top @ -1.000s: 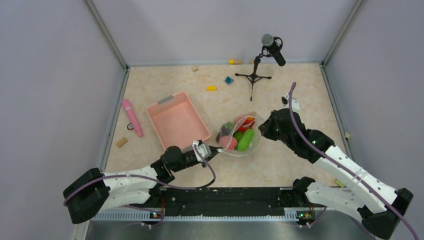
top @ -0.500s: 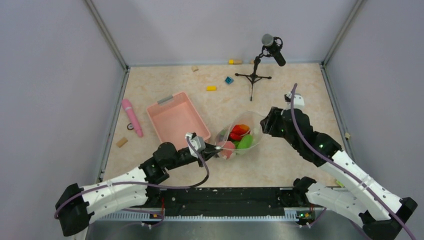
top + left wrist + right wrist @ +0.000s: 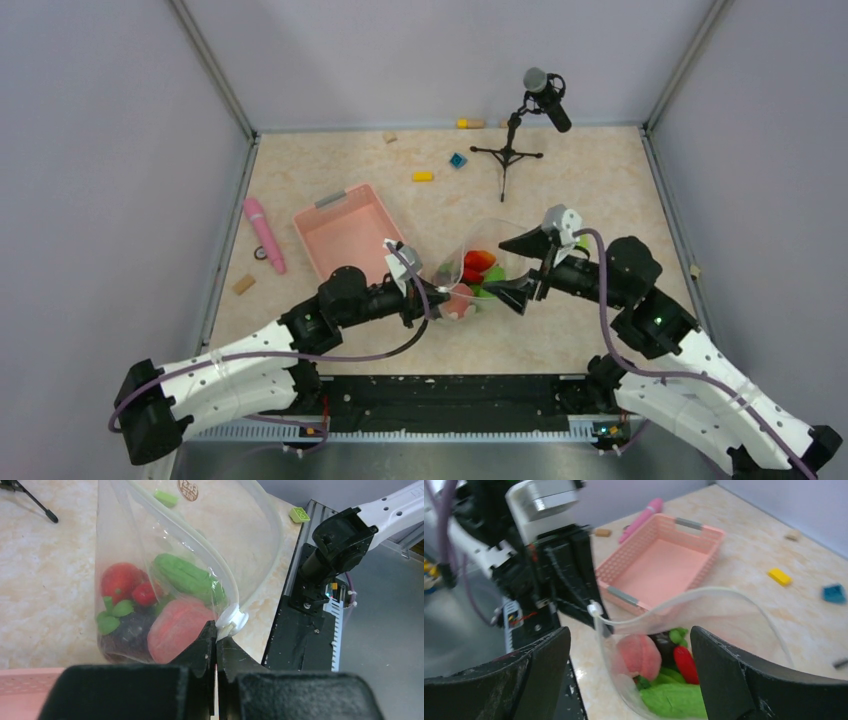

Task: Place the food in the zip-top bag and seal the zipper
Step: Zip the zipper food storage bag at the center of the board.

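The clear zip-top bag [image 3: 478, 262] stands on the table between both arms, its mouth gaping. In it lies the food: a pink piece [image 3: 175, 630], a green cucumber [image 3: 186, 577], a red fruit [image 3: 119, 580], a red chili [image 3: 684, 662] and a dark fruit [image 3: 125, 634]. My left gripper [image 3: 216, 630] is shut on the bag's edge, right beside the white slider [image 3: 234, 619] of the zipper [image 3: 664, 612]. At the bag's right side my right gripper [image 3: 500, 266] is wide open, both fingers over the bag's mouth, holding nothing.
A pink basket [image 3: 350, 240] lies just left of the bag. A pink stick [image 3: 264, 233] lies by the left wall. A microphone tripod [image 3: 508, 152] stands at the back, with a yellow block [image 3: 422, 177] and a blue block [image 3: 457, 160] near it.
My right gripper let go of the bag's right edge, opened wide and turned to face the bag. The left gripper kept its hold, and the bag's mouth now gapes.
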`<state>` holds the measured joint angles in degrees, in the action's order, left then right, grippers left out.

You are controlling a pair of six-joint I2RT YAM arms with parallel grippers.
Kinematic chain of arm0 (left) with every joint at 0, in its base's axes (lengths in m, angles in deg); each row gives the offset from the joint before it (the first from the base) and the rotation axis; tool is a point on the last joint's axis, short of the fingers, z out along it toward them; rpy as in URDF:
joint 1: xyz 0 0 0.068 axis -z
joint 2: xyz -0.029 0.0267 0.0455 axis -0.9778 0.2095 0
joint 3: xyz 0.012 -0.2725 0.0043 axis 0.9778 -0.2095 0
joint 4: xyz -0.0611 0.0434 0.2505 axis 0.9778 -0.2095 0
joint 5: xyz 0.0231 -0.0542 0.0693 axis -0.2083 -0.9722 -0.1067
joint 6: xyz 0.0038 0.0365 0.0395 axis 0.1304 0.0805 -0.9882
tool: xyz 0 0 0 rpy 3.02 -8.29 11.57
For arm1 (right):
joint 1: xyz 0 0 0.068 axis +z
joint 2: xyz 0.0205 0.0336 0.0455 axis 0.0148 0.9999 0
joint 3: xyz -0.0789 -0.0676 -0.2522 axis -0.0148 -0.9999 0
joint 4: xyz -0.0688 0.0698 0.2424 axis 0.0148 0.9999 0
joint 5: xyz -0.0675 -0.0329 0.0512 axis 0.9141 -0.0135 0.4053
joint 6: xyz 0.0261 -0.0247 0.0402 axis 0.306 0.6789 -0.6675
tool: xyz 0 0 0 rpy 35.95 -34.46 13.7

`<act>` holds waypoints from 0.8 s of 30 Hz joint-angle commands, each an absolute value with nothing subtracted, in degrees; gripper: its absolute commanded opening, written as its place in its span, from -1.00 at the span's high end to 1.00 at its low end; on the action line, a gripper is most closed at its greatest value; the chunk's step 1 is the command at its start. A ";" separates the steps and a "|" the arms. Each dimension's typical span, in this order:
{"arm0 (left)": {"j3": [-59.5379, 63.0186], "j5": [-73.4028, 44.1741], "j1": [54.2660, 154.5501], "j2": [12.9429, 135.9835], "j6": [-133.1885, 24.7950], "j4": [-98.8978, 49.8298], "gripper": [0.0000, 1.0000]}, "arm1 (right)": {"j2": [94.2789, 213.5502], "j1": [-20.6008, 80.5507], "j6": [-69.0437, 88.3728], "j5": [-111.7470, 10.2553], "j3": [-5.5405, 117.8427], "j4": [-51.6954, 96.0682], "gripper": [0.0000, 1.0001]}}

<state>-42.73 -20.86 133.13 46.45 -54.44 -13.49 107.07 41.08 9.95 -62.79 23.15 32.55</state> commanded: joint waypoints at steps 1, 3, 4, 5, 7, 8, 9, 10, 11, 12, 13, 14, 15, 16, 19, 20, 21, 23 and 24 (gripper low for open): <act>-39.26 -20.17 133.34 45.78 -50.77 -16.30 1.00 | 113.94 40.66 20.08 -88.48 25.67 26.21 -0.76; -38.89 -20.07 133.45 45.65 -50.06 -16.88 1.00 | 117.83 40.94 24.16 -92.60 28.24 28.64 -0.71; -38.68 -20.14 133.46 45.60 -49.71 -17.38 1.00 | 119.80 41.23 26.47 -93.79 29.65 29.96 -0.68; -38.46 -20.15 133.42 45.52 -49.55 -17.80 1.00 | 121.43 41.84 28.25 -94.23 30.98 31.46 -0.67; -37.98 -19.29 133.54 45.39 -49.08 -18.77 1.00 | 124.33 43.36 31.81 -94.29 33.41 34.33 -0.63; -37.69 -18.57 133.54 45.49 -48.81 -19.17 1.00 | 125.51 44.12 34.28 -94.22 34.33 35.40 -0.61; -37.51 -18.34 133.61 45.51 -48.59 -19.44 1.00 | 126.36 44.85 36.13 -94.15 34.87 36.47 -0.58; -37.54 -18.38 133.63 45.61 -48.45 -19.44 1.00 | 126.96 45.49 37.56 -94.12 35.00 37.01 -0.56; -37.46 -18.51 133.63 45.67 -48.34 -19.43 1.00 | 127.45 46.06 38.79 -93.98 34.98 37.22 -0.54; -37.38 -18.75 133.63 45.72 -48.23 -19.50 1.00 | 127.78 46.42 39.75 -93.91 34.92 37.24 -0.50; -37.29 -18.82 133.66 45.66 -48.09 -19.58 1.00 | 128.05 46.84 40.28 -94.01 34.91 37.17 -0.47; -37.20 -18.76 133.67 45.67 -47.97 -19.75 1.00 | 128.46 47.13 40.75 -94.10 34.95 37.27 -0.43; -37.06 -18.80 133.68 45.65 -47.86 -19.90 1.00 | 128.71 47.42 41.22 -94.18 35.08 37.49 -0.41; -37.09 -18.83 133.79 45.50 -47.72 -19.95 1.00 | 128.87 47.91 41.48 -94.13 35.14 37.52 -0.40; -37.04 -19.07 133.89 45.26 -47.69 -19.85 1.00 | 129.49 49.09 41.21 -93.36 35.33 36.75 -0.34; -37.03 -19.28 133.96 45.17 -47.69 -19.73 1.00 | 129.80 49.58 41.04 -92.34 35.48 36.76 -0.32; -36.99 -19.49 133.94 45.03 -47.70 -19.70 1.00 | 130.01 50.17 40.81 -91.04 35.53 36.60 -0.31; -36.99 -20.12 134.02 44.89 -47.76 -19.45 1.00 | 130.41 51.07 40.03 -87.91 35.47 35.58 -0.30; -36.98 -20.28 134.07 44.78 -47.76 -19.35 1.00 | 130.82 51.32 39.45 -87.01 35.39 34.98 -0.29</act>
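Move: The white zipper tab at the bag's near-left corner is pinched right at the left fingertips, about 1 cm farther out and 1 cm right of the hand point. From the empty right hand the tab lies some 12 cm left, 3 cm back and 6 cm below. The pink food sits about 7 cm left, level fore-and-aft and 15 cm down; the green pepper is 2 cm ahead, 2 cm left, equally low; the pink basket stands 30 cm left, 10 cm ahead, 22 cm down. The left fingers keep their pinch on the bag corner at the white tab, nearly in place, rolling just a little. The open right hand sweeps left, back and down towards that tab, roughly 11 cm in all, swinging about 40 degrees counter-clockwise until its fingers point left. They close part way, still well apart, with no touch on the tab to be seen. ##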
